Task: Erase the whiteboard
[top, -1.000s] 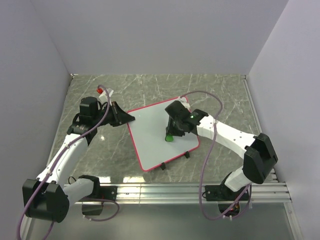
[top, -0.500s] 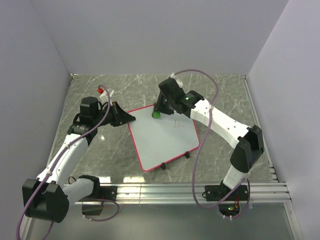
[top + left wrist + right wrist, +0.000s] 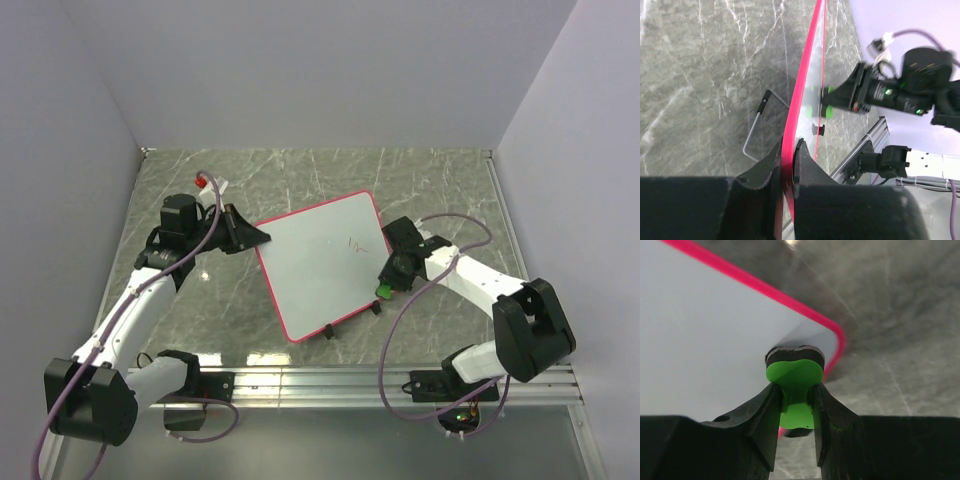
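Observation:
The whiteboard (image 3: 315,270), white with a pink-red frame, lies slanted in the middle of the table. A small red scribble (image 3: 356,243) shows near its right side. My left gripper (image 3: 262,237) is shut on the frame at the board's left corner; the left wrist view shows the frame (image 3: 802,90) edge-on between the fingers of that gripper (image 3: 788,150). My right gripper (image 3: 386,287) is shut on a green eraser (image 3: 795,377) with a dark felt pad, at the board's near right corner (image 3: 705,335), beside the pink rim.
A red-capped marker (image 3: 205,183) lies at the back left. Two black clip feet (image 3: 372,309) sit on the board's near edge. A bent wire (image 3: 756,129) shows under the board, behind its face. An aluminium rail (image 3: 400,380) runs along the near edge, with walls on three sides.
My right arm swept the eraser from mid-board to the far edge, then back to the near right corner. The scribble came into view and now looks fainter. The left gripper kept its hold.

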You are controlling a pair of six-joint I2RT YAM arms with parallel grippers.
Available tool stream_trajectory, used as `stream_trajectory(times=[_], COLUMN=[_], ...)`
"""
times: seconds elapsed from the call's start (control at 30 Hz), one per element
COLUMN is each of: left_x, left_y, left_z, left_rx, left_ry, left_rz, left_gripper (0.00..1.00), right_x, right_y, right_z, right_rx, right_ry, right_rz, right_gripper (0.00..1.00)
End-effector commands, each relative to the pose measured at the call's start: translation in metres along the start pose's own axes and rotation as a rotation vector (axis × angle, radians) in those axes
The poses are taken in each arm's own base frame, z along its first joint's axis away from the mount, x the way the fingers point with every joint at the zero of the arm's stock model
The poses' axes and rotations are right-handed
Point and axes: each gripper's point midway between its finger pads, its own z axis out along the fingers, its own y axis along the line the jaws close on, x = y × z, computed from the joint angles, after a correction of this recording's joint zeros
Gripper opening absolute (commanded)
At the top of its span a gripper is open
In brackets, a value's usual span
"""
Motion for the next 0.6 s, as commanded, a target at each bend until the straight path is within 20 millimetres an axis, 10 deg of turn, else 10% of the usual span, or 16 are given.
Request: stream_trajectory(times=[0.0, 0.57], left_x=[0.024, 0.023], left_y=[0.035, 0.034], left_z=[0.006, 0.006], left_rx=[-0.115, -0.114], left_ry=[0.079, 0.076], left_rz=[0.082, 0.087], left_gripper=[0.00, 0.00], right_x=[0.015, -0.045], right_y=[-0.002, 0.158], right_z=[0.018, -0.059], right_rx=[-0.006, -0.326], right_ry=[0.031, -0.050], right_rz=[0.015, -0.003], right_gripper=[0.00, 0.00])
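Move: At the board's near right corner, the right hand holds the green eraser; the leftover red mark lies about 7 cm ahead of this hand, 4 cm to its left and 5 cm higher up the tilted whiteboard. The nearest black clip is some 3 cm back, 2 cm left and 3 cm below. From the left hand, gripping the raised far left corner, the mark is roughly 4 cm ahead, 20 cm right and 11 cm lower. Finishing its downstroke, the right hand slips a further 2 cm or so back, right and down at the near right corner, then reverses and sweeps the eraser up the sloping board, forward, left and upward by about 9 cm each way, towards the red mark and just left of it. The wrist tilts some 15 degrees with the stroke, fingers keeping their grip; the left hand keeps holding the board's corner steady. ##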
